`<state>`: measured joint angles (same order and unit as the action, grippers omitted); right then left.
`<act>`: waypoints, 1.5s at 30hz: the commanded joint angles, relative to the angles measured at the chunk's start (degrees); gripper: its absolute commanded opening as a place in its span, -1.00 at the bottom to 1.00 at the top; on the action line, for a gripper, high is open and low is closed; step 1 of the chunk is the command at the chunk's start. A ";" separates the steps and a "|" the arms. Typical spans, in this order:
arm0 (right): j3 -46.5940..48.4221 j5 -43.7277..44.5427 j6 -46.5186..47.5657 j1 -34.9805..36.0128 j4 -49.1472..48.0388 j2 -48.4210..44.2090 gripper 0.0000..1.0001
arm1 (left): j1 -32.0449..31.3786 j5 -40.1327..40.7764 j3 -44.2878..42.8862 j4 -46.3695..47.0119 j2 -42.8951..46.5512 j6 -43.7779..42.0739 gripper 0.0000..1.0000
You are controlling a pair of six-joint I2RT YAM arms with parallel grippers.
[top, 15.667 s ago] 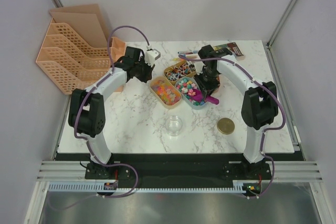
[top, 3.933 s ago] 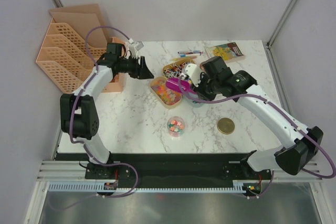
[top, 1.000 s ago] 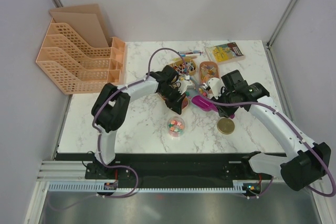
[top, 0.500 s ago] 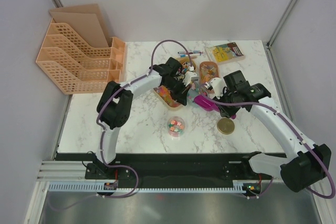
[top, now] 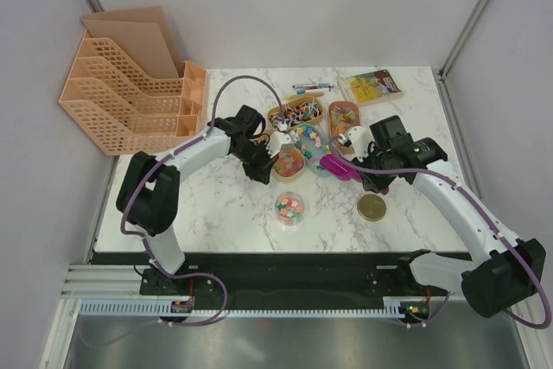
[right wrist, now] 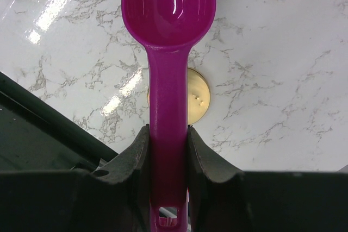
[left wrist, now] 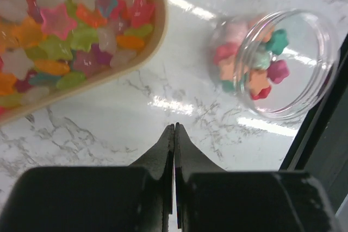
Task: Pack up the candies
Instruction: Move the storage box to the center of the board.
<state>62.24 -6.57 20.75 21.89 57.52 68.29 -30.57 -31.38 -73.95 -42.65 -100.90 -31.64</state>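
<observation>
The candies lie in several tan trays and a light blue one: orange-pink-yellow stars [top: 289, 162] [left wrist: 70, 31], pastel chunks [top: 308, 140], striped wrapped ones [top: 296, 114] and brown ones [top: 343, 116]. A small clear jar [top: 289, 206] [left wrist: 274, 63] in front of the trays holds a few candies. My left gripper [top: 264, 175] [left wrist: 174, 129] is shut with nothing in it, low over the marble just left of the star tray. My right gripper [top: 363, 175] [right wrist: 168, 134] is shut on the handle of a magenta scoop [top: 335, 167] [right wrist: 168, 14], held right of the trays. No candy shows in its bowl.
A gold lid [top: 372, 206] [right wrist: 200, 101] lies on the table below the right gripper. Coloured pens [top: 311, 88] and a flat yellow packet [top: 371, 85] rest at the back. Peach file racks [top: 130, 97] stand at the far left. The black table edge [left wrist: 321, 150] runs near the jar.
My left gripper has swung from above the trays to the left side of the star tray, uncovering the pastel tray. The right gripper and scoop have moved to the right and risen a little.
</observation>
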 commanded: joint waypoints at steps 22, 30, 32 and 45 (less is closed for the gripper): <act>-1.24 0.33 -0.28 -1.24 -2.23 -1.50 -1.00 | -8.89 0.96 -12.17 6.88 -18.01 0.26 -0.95; -0.02 0.59 1.30 -1.24 -1.36 -0.79 -1.00 | -9.95 -0.79 -16.75 3.73 -16.81 0.35 -0.95; 2.52 0.15 3.92 -1.06 -0.22 0.08 -1.00 | -9.78 -1.58 -14.74 2.67 -12.85 -0.09 -0.95; 28.64 0.94 5.09 4.12 8.92 23.37 -1.00 | 6.29 30.57 -11.54 16.89 -1.92 9.40 -0.95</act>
<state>87.66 -6.02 26.55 23.55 62.78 89.60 -28.84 -12.03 -84.03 -31.40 -97.14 -26.65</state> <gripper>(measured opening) 0.314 0.026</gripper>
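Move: About 6 cm ahead and 4 to the right of the closed left fingers, some 6 cm lower, is the middle of the storage box of jelly candies. The glass jar stands about 8 cm back and 7 to the right of that hand. The blue box lies about 7 ahead and 14 to the right, the stick box 16 ahead and 9 to the right. From the right hand, the storage box is roughly 8 ahead, 24 left and 12 below. Sinking about 6 cm beside the storage box, the shut left hand sweeps some 10 cm right, low along the box's near side between it and the jar. It then lifts about 15 cm, swinging forward and left clear of the box, fingertips tipping forward. The right hand, still gripping the purple scoop, finally goes about 8 cm forward and a little left and up, bringing the bowl over the blue box. ##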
